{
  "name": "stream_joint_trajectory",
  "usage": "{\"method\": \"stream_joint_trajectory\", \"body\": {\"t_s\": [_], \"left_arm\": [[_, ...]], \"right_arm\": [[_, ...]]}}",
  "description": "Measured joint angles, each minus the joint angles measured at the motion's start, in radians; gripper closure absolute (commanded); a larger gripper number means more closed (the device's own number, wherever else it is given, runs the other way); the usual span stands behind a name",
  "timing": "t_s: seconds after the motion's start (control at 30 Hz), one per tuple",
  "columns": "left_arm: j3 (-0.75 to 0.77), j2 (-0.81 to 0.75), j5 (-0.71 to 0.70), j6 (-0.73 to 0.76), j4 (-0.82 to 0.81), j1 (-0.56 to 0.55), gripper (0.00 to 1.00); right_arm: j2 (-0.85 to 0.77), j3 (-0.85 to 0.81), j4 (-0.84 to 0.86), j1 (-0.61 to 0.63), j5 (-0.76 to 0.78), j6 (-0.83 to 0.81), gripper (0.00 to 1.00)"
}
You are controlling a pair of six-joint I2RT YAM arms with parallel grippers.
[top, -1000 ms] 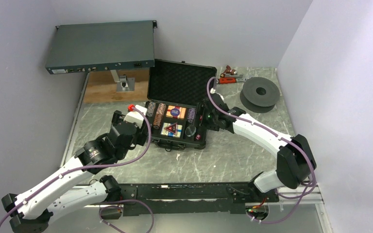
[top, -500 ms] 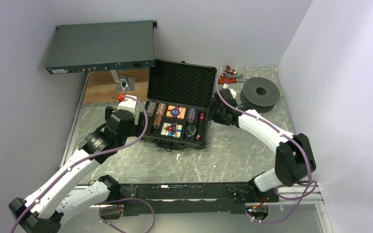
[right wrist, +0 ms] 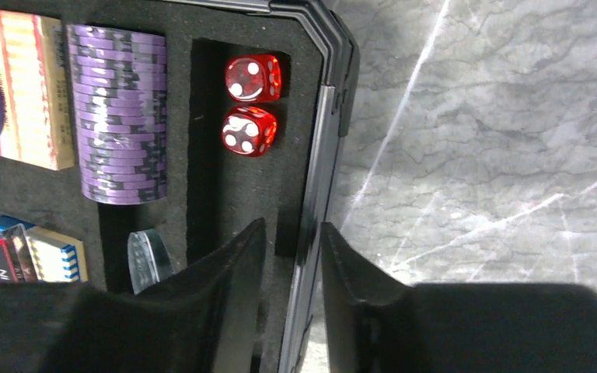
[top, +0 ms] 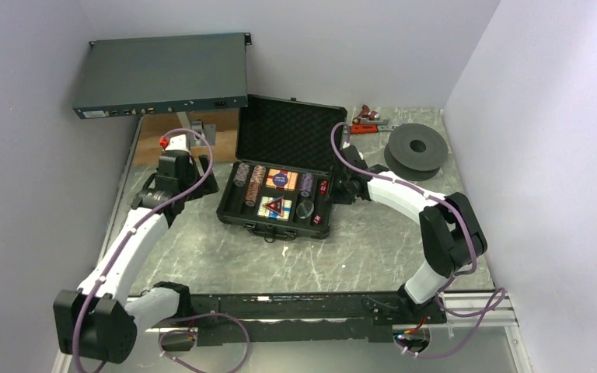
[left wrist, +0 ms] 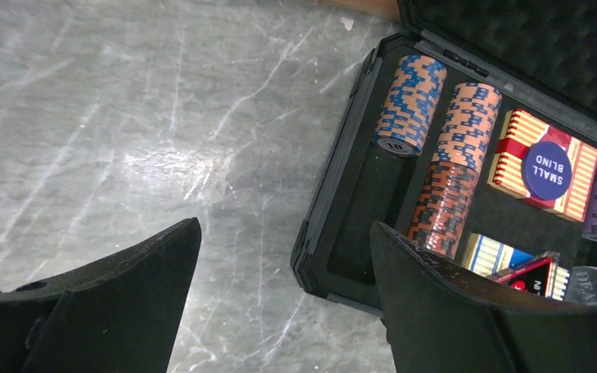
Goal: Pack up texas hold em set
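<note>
The black case lies open mid-table, its foam-lined lid standing up at the back. Its tray holds striped chips, purple chips, two card decks, a triangular marker and red dice. My left gripper hangs open over the table just left of the case, the case's near-left corner showing between its fingers. My right gripper straddles the case's right wall, one finger over the foam, the other outside. Its jaws are narrow, with a slit left on the inner side.
A grey-blue rack unit stands raised at the back left above a wooden board. A black spool and a small red tool lie at the back right. Walls close in on the left, back and right.
My left arm has pulled back and to the left, away from the case's left side. My right gripper has narrowed a lot and settled over the case's right wall.
</note>
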State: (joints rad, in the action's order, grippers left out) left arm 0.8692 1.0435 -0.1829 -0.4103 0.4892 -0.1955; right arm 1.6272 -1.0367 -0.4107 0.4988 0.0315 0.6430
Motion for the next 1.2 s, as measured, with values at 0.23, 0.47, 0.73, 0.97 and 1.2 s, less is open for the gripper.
{"method": "stream_joint_trajectory", "body": {"t_s": [0.23, 0.47, 0.73, 0.97, 1.2], "left_arm": [[-0.031, 0.167, 0.108, -0.05, -0.13, 0.065, 0.23], [-0.037, 0.36, 0.16, -0.106, -0.259, 0.105, 0.33], [-0.047, 0.465, 0.247, -0.126, -0.363, 0.106, 0.48], [-0.047, 0.548, 0.321, -0.124, -0.427, 0.093, 0.53], [0.011, 0.601, 0.269, -0.077, -0.45, -0.006, 0.54]], "right_arm": [[0.002, 0.026, 0.033, -0.008, -0.016, 0.006, 0.91], [-0.032, 0.087, 0.101, -0.037, -0.054, 0.021, 0.93], [-0.093, 0.197, 0.219, -0.09, -0.135, 0.049, 0.92], [-0.158, 0.277, 0.259, -0.113, -0.151, 0.068, 0.87], [-0.259, 0.352, 0.229, -0.128, -0.117, 0.096, 0.82]]}}
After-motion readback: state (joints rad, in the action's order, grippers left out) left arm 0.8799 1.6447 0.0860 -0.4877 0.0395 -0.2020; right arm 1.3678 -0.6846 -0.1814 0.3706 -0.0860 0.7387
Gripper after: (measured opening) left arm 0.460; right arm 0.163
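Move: The case's right wall already stands between the right hand's open fingers, about level with them and 1 cm down. The far pair of red dice is some 4 cm ahead and 2 cm left, and the purple chips are about 4 cm ahead and 6 cm left. From the left hand, the case's left wall is roughly 7 cm ahead, 4 cm right and 14 cm below, with the blue-orange chips 10 cm ahead, 7 cm right and 13 cm below. The right fingers shut and pinch the case's right wall, then keep hold, rolling about 10 degrees and dragging it some 4 cm right and 3 cm back. Meanwhile the left hand sinks about 13 cm while reaching 8 cm forward, then swings right, half closing, until its right finger seems to bear on the outside of the left wall. ##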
